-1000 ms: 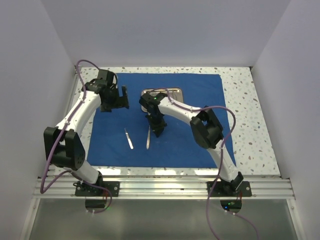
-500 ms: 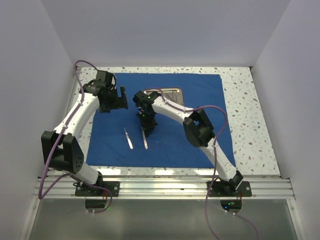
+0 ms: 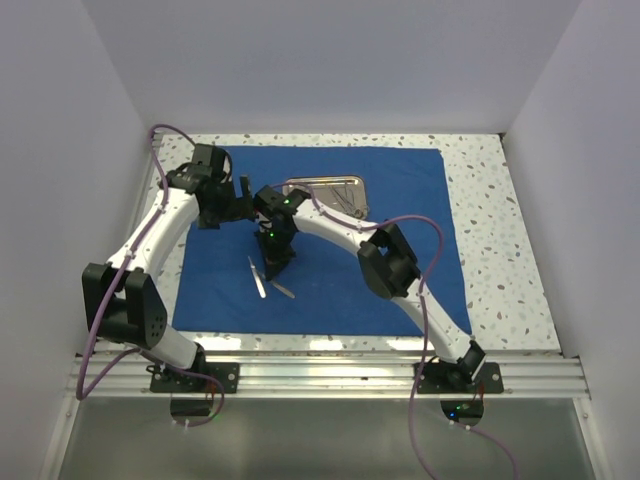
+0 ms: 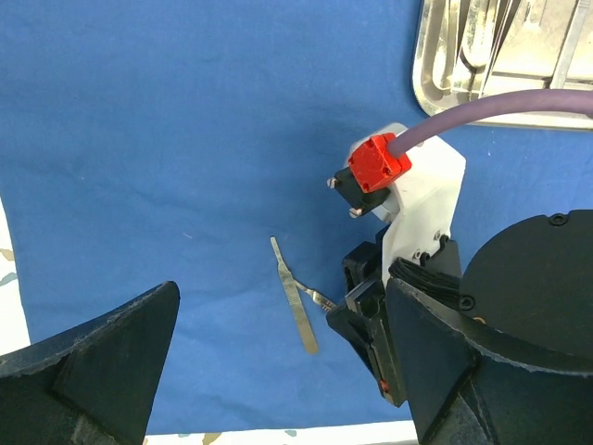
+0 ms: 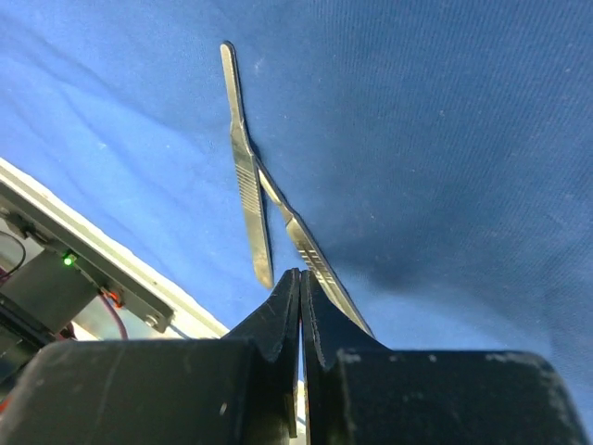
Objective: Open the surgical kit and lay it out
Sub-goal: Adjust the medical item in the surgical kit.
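Observation:
The royal-blue cloth (image 3: 400,260) lies spread flat. The steel tray (image 3: 335,190) sits at its far middle and holds thin instruments (image 4: 473,46). A flat silver handle (image 3: 257,277) lies on the cloth. A second thin instrument (image 3: 284,290) lies slanted beside it, and its tip meets the first's middle in the right wrist view (image 5: 310,250). My right gripper (image 3: 274,268) is shut, tips down on the cloth (image 5: 301,278). The second instrument runs under its right finger, not between the jaws. My left gripper (image 3: 238,203) is open and empty, hovering above the cloth's left part (image 4: 278,324).
The speckled tabletop (image 3: 500,220) shows round the cloth. White walls close in the left, back and right. The aluminium rail (image 3: 330,375) with both arm bases runs along the near edge. The right arm stretches across the middle of the cloth.
My right gripper has moved left and slightly nearer. The second instrument has slid left with it and turned from parallel to slanted against the first. The left arm has hardly moved.

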You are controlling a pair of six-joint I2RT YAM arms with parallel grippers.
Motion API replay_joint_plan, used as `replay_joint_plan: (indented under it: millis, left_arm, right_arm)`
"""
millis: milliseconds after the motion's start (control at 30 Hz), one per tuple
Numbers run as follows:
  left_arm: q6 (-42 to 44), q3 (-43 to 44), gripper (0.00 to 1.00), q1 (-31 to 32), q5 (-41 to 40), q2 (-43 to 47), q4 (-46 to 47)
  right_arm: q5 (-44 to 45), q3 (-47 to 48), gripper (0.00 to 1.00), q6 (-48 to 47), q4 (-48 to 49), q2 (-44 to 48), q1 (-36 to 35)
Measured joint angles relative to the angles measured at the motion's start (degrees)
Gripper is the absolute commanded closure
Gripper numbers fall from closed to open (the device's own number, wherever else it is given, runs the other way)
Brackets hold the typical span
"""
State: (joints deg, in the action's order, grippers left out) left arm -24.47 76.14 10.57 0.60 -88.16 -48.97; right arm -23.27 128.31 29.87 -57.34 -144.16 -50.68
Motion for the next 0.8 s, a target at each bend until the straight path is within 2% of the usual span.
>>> replay_joint_plan:
  millis: [133,533,800]
  left_arm:
    - [0.0,0.2,0.04,0.0,-0.2,0.0,-0.2]
    - [-0.4,1.9,0.04,0.0,-1.9,0.0,-1.5]
    - [-1.1,1.9,0.04,0.0,-1.8,0.0,-1.4]
  right_arm:
    - [1.4,-0.7,1.0,-1.4,-0.3,0.1,0.2]
    - [10.4,-18.9,1.0,-7.5,-1.4,10.9,4.8]
    - [10.2,-19.6,1.0,-7.7,-0.9,11.4,4.6]
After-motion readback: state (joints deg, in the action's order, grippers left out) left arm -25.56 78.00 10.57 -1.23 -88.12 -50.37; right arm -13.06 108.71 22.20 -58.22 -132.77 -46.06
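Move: The slanted scalpel lies almost directly under the right hand, its middle about 1 cm to the right and 2 cm below. The straight scalpel is some 4 cm left and 2 cm ahead of that hand, at the same level; the instrument tray stands roughly 21 cm ahead and 15 cm right. From the left hand, the slanted scalpel lies about 8 cm back, 9 cm right and 14 cm down. Rightward, away from the middle of the slanted scalpel, the right hand sweeps about 10 cm over the blue cloth, dipping roughly 1 cm early on and then staying low before it stops. Its fingers stay shut and empty while the wrist rolls some 15 degrees, bringing them closer to straight down. ##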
